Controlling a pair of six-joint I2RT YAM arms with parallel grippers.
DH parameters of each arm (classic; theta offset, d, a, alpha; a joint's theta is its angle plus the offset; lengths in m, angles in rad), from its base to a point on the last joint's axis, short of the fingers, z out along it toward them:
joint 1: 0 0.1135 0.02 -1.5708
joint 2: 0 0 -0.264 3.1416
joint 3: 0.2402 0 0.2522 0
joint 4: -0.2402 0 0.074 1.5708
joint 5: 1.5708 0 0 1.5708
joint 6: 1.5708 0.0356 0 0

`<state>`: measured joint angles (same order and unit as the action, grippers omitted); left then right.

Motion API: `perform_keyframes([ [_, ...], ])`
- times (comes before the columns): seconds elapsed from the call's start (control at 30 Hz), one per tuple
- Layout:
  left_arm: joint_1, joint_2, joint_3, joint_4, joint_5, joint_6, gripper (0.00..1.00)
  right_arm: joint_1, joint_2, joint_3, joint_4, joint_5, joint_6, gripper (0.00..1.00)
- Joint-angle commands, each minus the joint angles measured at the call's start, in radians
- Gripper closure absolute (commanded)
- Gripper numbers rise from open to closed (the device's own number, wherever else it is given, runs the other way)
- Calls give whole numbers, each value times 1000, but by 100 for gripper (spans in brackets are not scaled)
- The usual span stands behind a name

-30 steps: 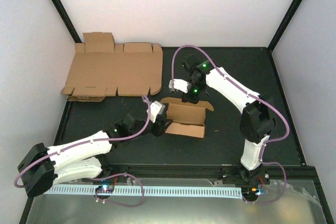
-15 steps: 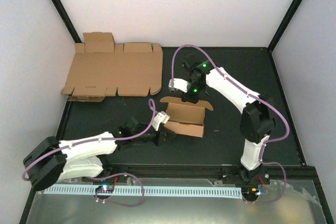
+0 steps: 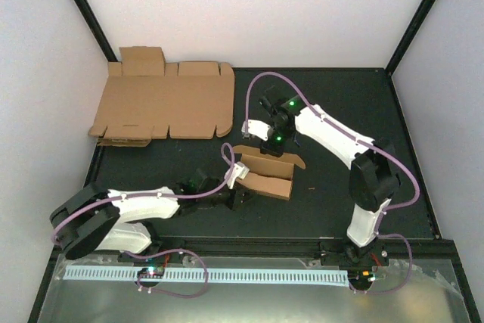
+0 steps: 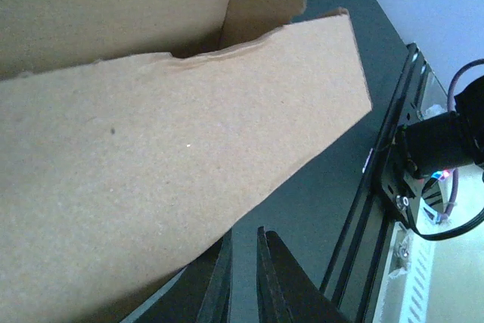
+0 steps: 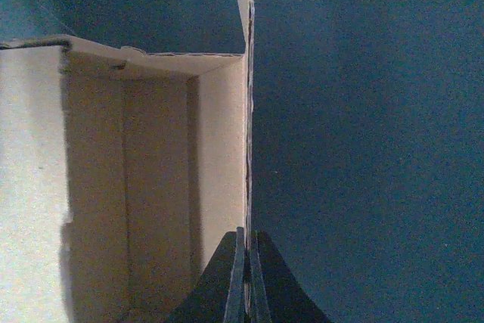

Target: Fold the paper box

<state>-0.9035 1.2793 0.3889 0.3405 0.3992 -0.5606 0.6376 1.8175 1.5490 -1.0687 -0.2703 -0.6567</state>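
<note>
The paper box is a half-folded brown cardboard tray on the dark mat, open side up, with flaps sticking out at its back. My right gripper reaches down at the back wall and is shut on that thin upright wall, whose edge runs straight between the fingers of the right gripper. My left gripper lies low at the box's near left corner. In the left wrist view the box's side panel fills the frame above the left gripper, whose jaws stand almost together with nothing between them.
A larger flat cardboard sheet lies at the back left against the wall, with a small folded piece at its near edge. A black frame rail borders the mat on the near side. Cage posts stand at the back corners.
My left arm has dropped low and slid to the box's near left corner while its jaws closed. The box and right gripper barely moved.
</note>
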Motion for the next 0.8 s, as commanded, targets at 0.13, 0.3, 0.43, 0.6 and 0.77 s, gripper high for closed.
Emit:
perform_keyframes([
  [0.13,7,44,5,68,-27,-1,88,48,-133,-83,101,-49,130,98],
  [0.3,16,29,7,49,-40,-3,88,79,-177,-143,107,-75,181,98],
  [0.43,25,24,8,54,-45,-1,87,93,-226,-224,151,-131,225,98],
  [0.6,41,34,18,58,-44,1,88,116,-264,-305,190,-182,275,98],
  [0.77,62,26,13,58,-36,3,87,136,-292,-357,196,-100,282,98],
])
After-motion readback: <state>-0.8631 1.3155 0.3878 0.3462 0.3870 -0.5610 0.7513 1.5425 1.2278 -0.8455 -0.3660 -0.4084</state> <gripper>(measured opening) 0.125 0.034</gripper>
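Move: The right hand holds the raised lid at its free edge. The front wall of the paper box, where the lid is headed, lies about 10 cm back, 3 cm to its left and some 7 cm lower, with the box's middle about 5 cm back, 2 cm left and 8 cm below. From the left hand, the front wall's middle is roughly 4 cm ahead and 6 cm to the right, about level; the box's middle is 8 cm ahead and 8 cm right. Keeping its pinch on the lid's edge, the right hand draws the lid back over the open box towards the front wall, about 7 cm, rising some 2.5 cm at first and sinking a little at the end; its fingers swing about 10 degrees farther towards the left. The left hand, barely open, stays at the front wall's lower edge, settling about 1 cm and then edging slightly forward. ##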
